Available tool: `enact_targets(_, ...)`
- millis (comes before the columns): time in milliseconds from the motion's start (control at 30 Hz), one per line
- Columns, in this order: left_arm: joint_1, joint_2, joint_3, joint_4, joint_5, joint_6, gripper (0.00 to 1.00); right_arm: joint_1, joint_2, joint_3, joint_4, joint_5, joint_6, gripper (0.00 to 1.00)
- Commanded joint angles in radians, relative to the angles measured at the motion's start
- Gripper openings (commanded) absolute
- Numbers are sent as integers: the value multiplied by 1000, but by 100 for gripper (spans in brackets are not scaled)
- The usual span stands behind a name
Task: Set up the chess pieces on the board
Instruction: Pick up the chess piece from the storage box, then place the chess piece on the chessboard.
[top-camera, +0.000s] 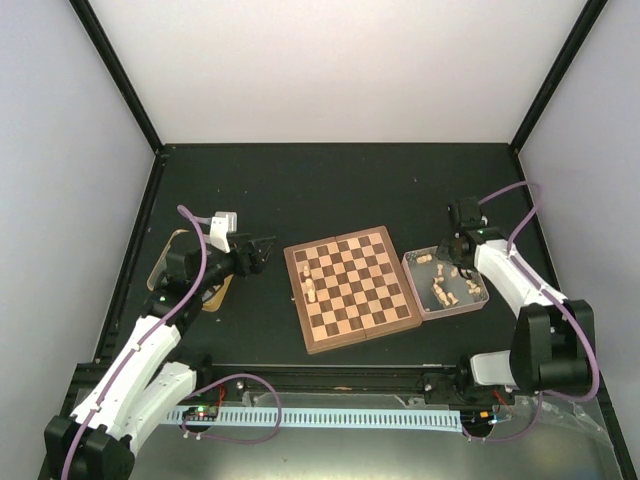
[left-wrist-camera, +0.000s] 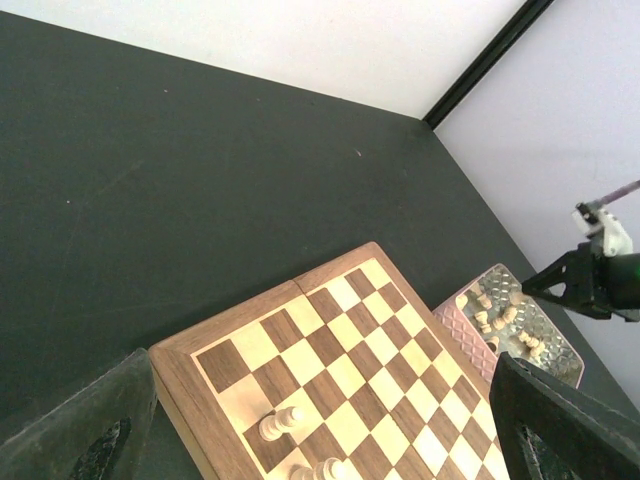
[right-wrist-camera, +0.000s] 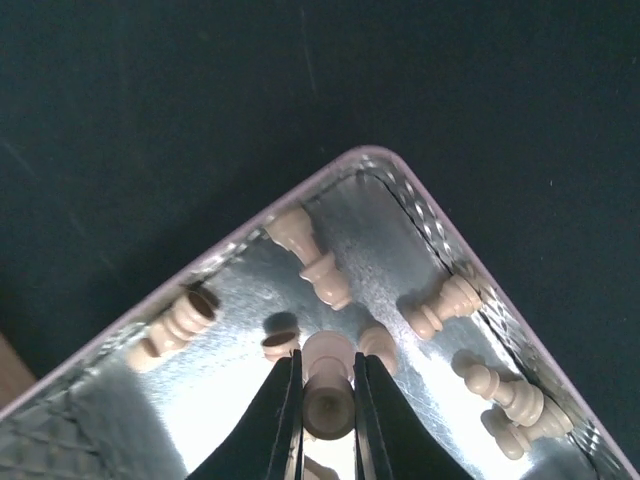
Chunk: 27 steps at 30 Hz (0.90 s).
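The wooden chessboard (top-camera: 350, 288) lies mid-table, also in the left wrist view (left-wrist-camera: 350, 350). Three pale pieces (top-camera: 310, 290) stand on its left side; one shows clearly in the left wrist view (left-wrist-camera: 278, 423). My right gripper (top-camera: 447, 252) is over the tray and shut on a pale chess piece (right-wrist-camera: 328, 385), fingers (right-wrist-camera: 283, 405) on both sides of it. Several loose pale pieces (right-wrist-camera: 320, 265) lie in the tray (right-wrist-camera: 400, 200). My left gripper (top-camera: 262, 250) is open and empty, left of the board, its fingers (left-wrist-camera: 90, 430) wide apart.
The silver tray (top-camera: 476, 298) sits right of the board. A gold tin (top-camera: 215, 296) lies under the left arm at the left. Black frame posts and walls bound the dark table.
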<state>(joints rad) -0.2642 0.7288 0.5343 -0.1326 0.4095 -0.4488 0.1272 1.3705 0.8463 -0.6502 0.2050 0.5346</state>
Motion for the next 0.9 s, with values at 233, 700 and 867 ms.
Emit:
enact_targets(233, -6, 22, 32, 39, -16, -36, 93, 83, -71, 118, -62, -174, -16, 7)
enact_targets(700, -4, -20, 17, -65, -298, -142, 94, 553, 340, 525, -89, -205, 29, 8)
enact_targets(867, -4, -69, -2, -83, -372, -136, 95, 652, 569, 783, -178, -202, -1, 8)
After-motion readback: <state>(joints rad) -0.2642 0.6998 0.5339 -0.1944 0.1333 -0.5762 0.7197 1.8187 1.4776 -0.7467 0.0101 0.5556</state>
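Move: My right hand already has a piece gripped upright, just clear of the storage box, whose middle lies directly below by about 5 cm and 2 cm nearer me. The board's far-left squares are some 39 cm to its left and 5 cm farther out, about 3 cm lower. The farthest standing piece is about 38 cm left, level with it. From my empty left hand those squares lie about 9 cm right, 6 cm ahead and 18 cm below. Keeping the pinch on the chess piece, I lift my right hand about 5 cm out of the box area and swing it fast to the left, some 30 cm, over the far part of the board towards its far-left squares, turning about 35 degrees counter-clockwise. My left hand, still open, shifts about 4 cm left, away from the board, turning some 15 degrees counter-clockwise. ##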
